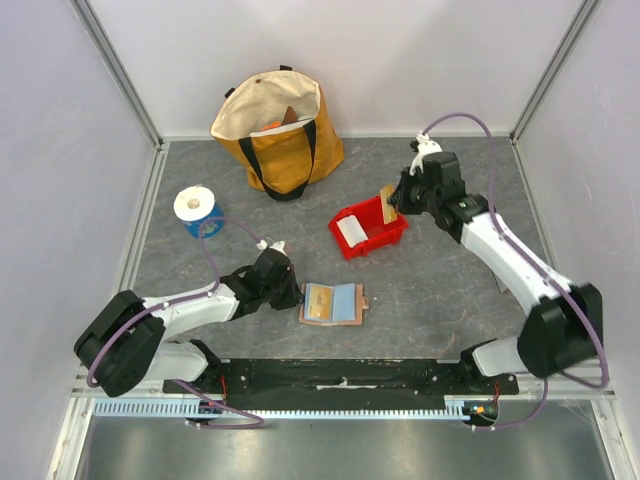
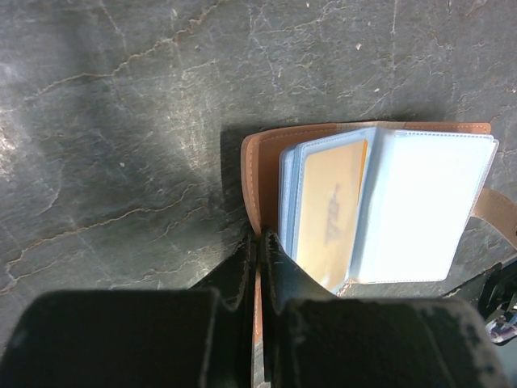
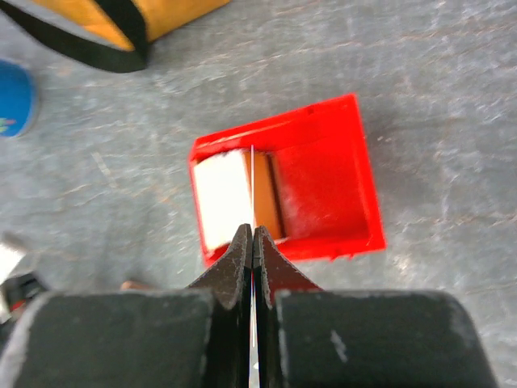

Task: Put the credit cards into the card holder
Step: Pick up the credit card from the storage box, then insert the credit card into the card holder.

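Observation:
The tan card holder (image 1: 333, 302) lies open on the table, with a yellowish credit card (image 2: 331, 210) inside its clear sleeves. My left gripper (image 2: 260, 242) is shut on the left leather flap of the card holder (image 2: 262, 162). My right gripper (image 1: 397, 203) hangs over the red bin (image 1: 385, 238), shut on a yellowish credit card (image 1: 387, 207). In the right wrist view that held card (image 3: 253, 182) shows edge-on as a thin white line running out from the gripper (image 3: 253, 234). A white credit card (image 3: 222, 194) lies in the left half of the bin (image 3: 331, 182).
A yellow tote bag (image 1: 280, 135) with black straps stands at the back. A blue and white tape roll (image 1: 197, 210) sits at the left. Metal frame posts and white walls close in the table on three sides.

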Controlling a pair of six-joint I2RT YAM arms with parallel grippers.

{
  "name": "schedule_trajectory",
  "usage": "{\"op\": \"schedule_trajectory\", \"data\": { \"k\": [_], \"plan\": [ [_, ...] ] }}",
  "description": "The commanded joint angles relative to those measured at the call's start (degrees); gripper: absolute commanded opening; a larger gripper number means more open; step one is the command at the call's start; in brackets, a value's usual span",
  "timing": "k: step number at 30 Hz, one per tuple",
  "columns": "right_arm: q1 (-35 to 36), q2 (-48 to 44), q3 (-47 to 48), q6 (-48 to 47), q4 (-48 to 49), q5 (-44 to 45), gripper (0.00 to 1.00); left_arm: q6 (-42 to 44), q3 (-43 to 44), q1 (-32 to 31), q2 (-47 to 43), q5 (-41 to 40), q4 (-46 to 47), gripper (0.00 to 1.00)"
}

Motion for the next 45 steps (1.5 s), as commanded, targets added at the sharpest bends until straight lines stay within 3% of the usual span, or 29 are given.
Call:
{"op": "schedule_trajectory", "data": {
  "k": [1,7,15,24,45],
  "plan": [
    [1.71,-9.50,-9.36,9.88,6.05,-7.75,0.00,-3.31,-1.18,0.05,-1.77,1.32,1.41,0.02],
    [10.23,-18.56,-23.16,20.52,11.41,-7.16,0.00,-5.60,-2.06,0.05,-3.09,1.85,1.86,0.02],
    [18.59,-19.10,-34.07,28.80,17.30,-1.71,0.00,-7.18,-2.85,0.05,-3.01,1.49,1.85,0.02],
    [20.79,-15.94,-36.10,30.56,19.42,0.31,0.00,-8.24,-3.38,0.05,-2.83,1.14,1.94,0.02],
    [21.24,-18.48,-37.33,30.12,16.78,4.45,0.00,-9.47,-3.64,0.05,-3.18,-0.35,0.54,0.02]
  ]
}}
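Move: The card holder lies open on the table about 20 cm back from the right hand, 17 cm to its left and some 18 cm below. The red storage box sits only 3 cm back and about 9 cm left, its middle about 16 cm down; the white stack inside is 4 cm back and 12 cm left. From the left hand, at the holder's left edge, the holder's middle is about 7 cm right, 1 cm back and 1 cm below. The gold credit card, already pinched in the right fingers, is swept back some 17 cm and 7 cm left, away from the storage box towards the holder; after a small rise it sinks, ending 10 cm lower, nearly all in the first half. The wrist tips down about 15 degrees and rolls its left side up. The left hand keeps hold of the holder's left edge, drawing back a centimetre. ##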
